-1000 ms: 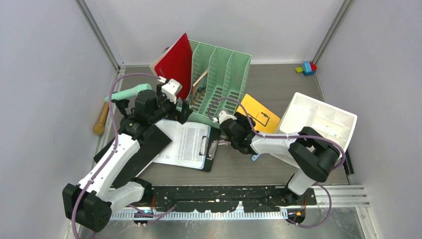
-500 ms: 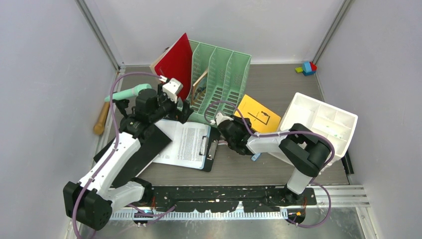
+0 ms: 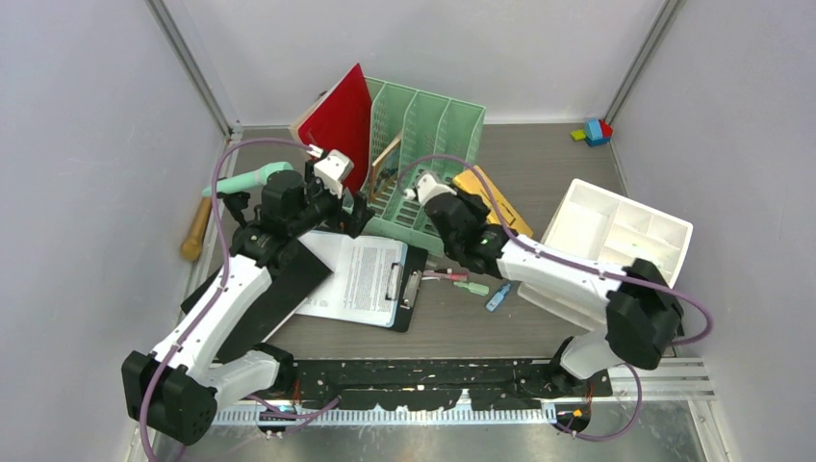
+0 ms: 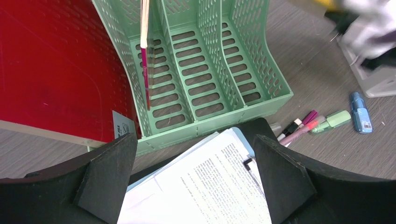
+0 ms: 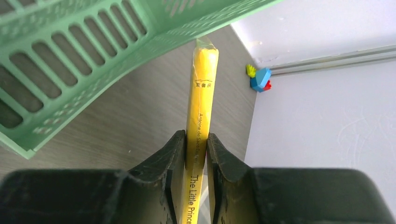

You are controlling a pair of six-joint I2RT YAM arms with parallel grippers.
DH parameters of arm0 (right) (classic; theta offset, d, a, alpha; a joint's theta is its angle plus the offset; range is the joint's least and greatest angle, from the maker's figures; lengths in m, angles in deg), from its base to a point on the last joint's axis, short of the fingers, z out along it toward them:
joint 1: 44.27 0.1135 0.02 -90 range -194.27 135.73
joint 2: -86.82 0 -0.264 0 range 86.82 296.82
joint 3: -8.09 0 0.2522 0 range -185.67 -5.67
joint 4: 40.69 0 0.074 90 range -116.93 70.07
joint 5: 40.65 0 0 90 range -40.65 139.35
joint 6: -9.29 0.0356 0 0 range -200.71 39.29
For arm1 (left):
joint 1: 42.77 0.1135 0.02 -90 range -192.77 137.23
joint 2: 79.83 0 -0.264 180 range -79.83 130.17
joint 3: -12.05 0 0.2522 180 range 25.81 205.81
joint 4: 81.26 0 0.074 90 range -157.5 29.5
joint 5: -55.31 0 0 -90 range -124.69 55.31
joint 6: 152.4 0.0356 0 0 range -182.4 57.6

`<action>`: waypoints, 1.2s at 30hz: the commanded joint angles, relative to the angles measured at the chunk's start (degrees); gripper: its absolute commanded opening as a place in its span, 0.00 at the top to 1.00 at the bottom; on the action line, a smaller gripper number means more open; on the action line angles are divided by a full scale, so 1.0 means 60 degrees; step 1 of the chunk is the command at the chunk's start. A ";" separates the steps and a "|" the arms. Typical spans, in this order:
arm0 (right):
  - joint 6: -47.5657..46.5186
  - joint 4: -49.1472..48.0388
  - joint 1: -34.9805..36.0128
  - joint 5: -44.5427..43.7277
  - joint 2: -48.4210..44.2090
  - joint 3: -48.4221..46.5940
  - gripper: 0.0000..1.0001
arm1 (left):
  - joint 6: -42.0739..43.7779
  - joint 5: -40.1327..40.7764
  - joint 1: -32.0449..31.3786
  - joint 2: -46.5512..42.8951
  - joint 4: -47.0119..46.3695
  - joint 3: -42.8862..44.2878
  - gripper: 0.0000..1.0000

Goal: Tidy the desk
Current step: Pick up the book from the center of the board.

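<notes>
On the grey-brown wood-grain desk (image 3: 548,159) my right gripper (image 3: 469,197) is shut on a thin yellow book (image 3: 500,207), held on edge just right of the mint-green file rack (image 3: 423,144). The right wrist view shows the book's spine (image 5: 201,79) clamped between both fingers (image 5: 170,154), beside the rack's wall (image 5: 93,56). My left gripper (image 3: 356,214) hangs open over a clipboard of printed papers (image 3: 361,279). In its wrist view the papers (image 4: 205,186) lie between the wide jaws, in front of the rack (image 4: 205,60).
A red folder (image 3: 342,125) leans on the rack's left side. Pens (image 3: 462,282) and a small blue item (image 3: 497,296) lie right of the clipboard. A white drawer unit (image 3: 616,241) sits at the right, toy blocks (image 3: 595,131) back right, a wooden-handled tool (image 3: 197,231) far left.
The right gripper closed on the yellow book, tipped it up off the desk onto its edge and moved back toward the rack, baring the pens. The left arm stayed put.
</notes>
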 commanded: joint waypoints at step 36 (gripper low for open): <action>0.3274 0.6926 -0.0019 0.7696 -0.2003 -0.7805 1.00 | -0.0200 -0.4140 -0.0017 0.1280 0.1045 0.4202 0.00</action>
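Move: The right hand already holds the yellow book by its spine; the open left gripper it heads for is about 25 cm to its left, 3 cm back and 7 cm higher. From the right hand, the green rack is 6 cm ahead, 14 cm left and 5 cm below, and the pens 13 cm back, 4 cm left and 12 cm below. From the left hand the book is 25 cm right, 6 cm ahead and 8 cm below. Still pinching the spine, the right fingers carry the yellow book steeply up about 27 cm, drawing back some 8 cm, then sink about 4 cm while easing left towards the left hand, the wrist rolling its left side up some 40 degrees and turning counter-clockwise. The left hand, wide open, rises about 10 cm and goes 6 cm right towards the book, rolling its left side down some 20 degrees. ##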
